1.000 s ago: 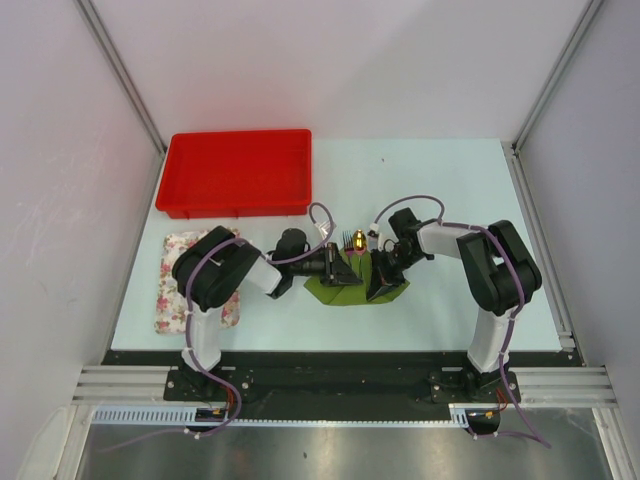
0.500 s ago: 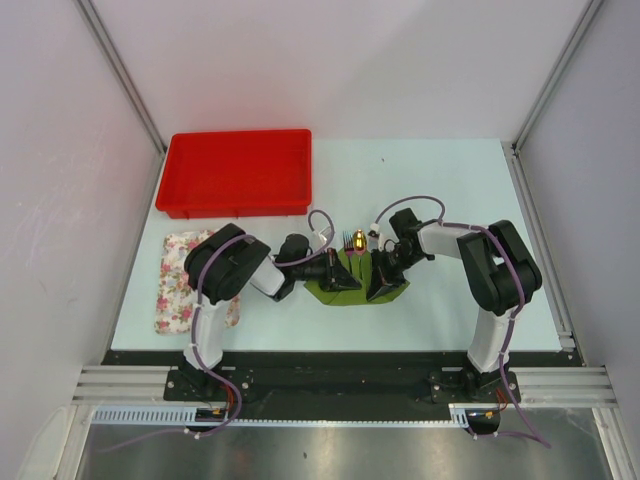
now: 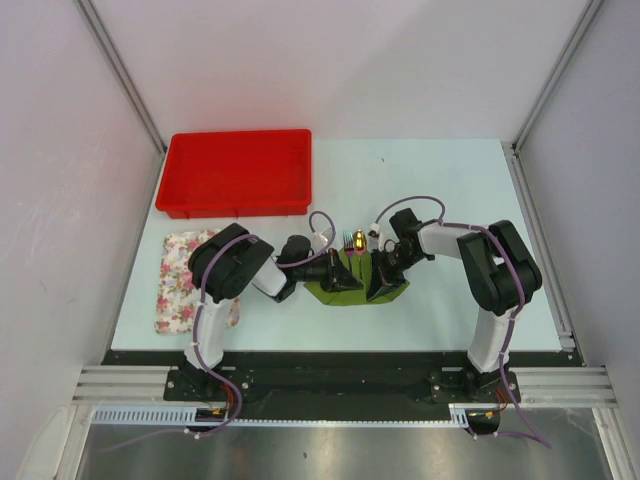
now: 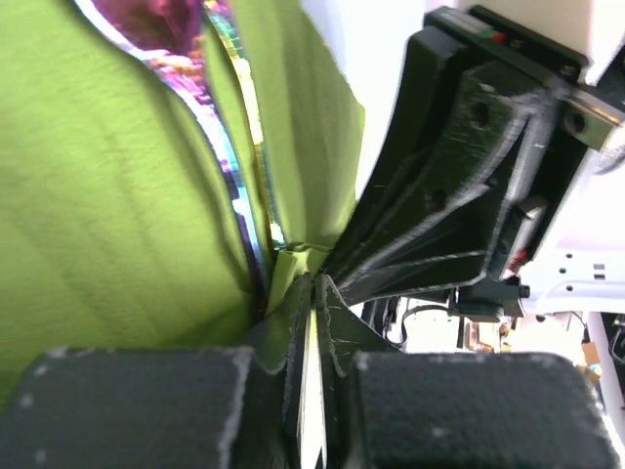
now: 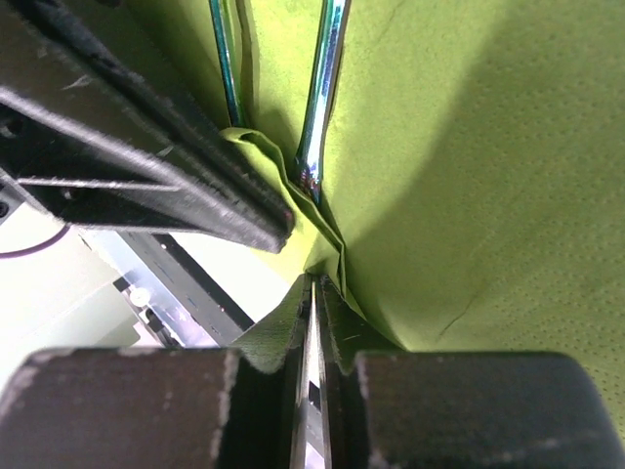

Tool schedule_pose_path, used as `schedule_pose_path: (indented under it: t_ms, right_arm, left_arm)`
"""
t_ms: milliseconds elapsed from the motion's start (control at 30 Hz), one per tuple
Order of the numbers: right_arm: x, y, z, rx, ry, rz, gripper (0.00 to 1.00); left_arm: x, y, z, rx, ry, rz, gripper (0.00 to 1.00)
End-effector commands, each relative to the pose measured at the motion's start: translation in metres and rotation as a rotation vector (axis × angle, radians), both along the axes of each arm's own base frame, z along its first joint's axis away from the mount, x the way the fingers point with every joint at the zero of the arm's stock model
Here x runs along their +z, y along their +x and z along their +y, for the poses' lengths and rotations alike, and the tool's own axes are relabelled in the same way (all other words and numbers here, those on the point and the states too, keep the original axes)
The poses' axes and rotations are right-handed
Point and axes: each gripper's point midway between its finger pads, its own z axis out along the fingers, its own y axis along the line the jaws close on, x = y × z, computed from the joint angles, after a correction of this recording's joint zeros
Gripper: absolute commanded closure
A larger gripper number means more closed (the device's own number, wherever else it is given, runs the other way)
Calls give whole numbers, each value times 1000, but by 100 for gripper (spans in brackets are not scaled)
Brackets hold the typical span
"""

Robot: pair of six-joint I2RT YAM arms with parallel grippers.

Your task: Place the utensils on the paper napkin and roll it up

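Observation:
The olive-green paper napkin (image 3: 350,293) lies mid-table with its two sides lying flat beside the utensils (image 3: 357,240). A golden end and shiny tines poke out past its far edge. My left gripper (image 3: 344,275) is shut on the napkin's near edge. My right gripper (image 3: 376,282) is shut on the same edge. In the left wrist view two shiny utensils lie on the napkin (image 4: 117,205), and my left gripper (image 4: 314,285) pinches a fold. In the right wrist view two shiny handles (image 5: 322,98) lie in the napkin (image 5: 469,147), which my right gripper (image 5: 314,283) pinches.
A red tray (image 3: 236,172) sits at the back left. A floral pink and white cloth (image 3: 176,285) lies at the left, partly under the left arm. The two grippers face each other a few centimetres apart across the napkin.
The left arm's elbow has swung a little to the right, toward the napkin, and its jaws have narrowed slightly. The right arm and the napkin stay put.

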Motion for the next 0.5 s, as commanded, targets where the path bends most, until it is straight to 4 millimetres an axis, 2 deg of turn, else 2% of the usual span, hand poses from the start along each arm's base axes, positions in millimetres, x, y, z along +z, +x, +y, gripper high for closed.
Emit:
schedule_pose_path:
  t_ms: [0,133,233,267,333,367,433,467]
  right_arm:
    - [-1,3,-9,-2,-44,-46,89]
    - [17,11,-6,-2,-18,-92,78]
    - [35,23,-12,-34,-3,-126,66]
    - [42,28,-17,-56,-4,-145,57]
    - [47,32,-28,-87,-18,-144,51]
    - [47,38,-41,-125,-41,-148,45]
    - [43,36,-57,-155,-78,-125,39]
    - [37,38,-71,-190,-113,-111,31]
  left_arm:
    - [-8,7,-3,16,35,4,93]
    - [-17,8,-2,18,77,21,96]
    - [-18,8,-1,20,80,28,96]
    - [-18,8,-1,18,80,27,96]
    - [-18,8,-2,18,83,23,96]
    - [-17,8,-2,17,82,23,96]
    - [-18,8,-2,17,83,24,96]
    - [-18,9,-2,17,82,24,96]
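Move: Held at both hands' fingertips is the folded near flap of the green napkin, over the ends of the utensil handles. From the left hand the spoon bowl lies about 10 cm straight ahead and the fork head about 10 cm ahead and 2 cm left. From the right hand the bowl is some 12 cm ahead and 2 cm left, and the napkin's right corner roughly 3 cm ahead and 8 cm right. Opening from nearly shut to a bit over half, the right hand lets go of the folded flap and pulls away to its right, up and forward, about 5 cm in all, slowly at first and then faster, over the right part of the napkin. The left hand stays by the handle ends, keeps its pinch on the flap and shuts slightly tighter while settling half a centimetre. ##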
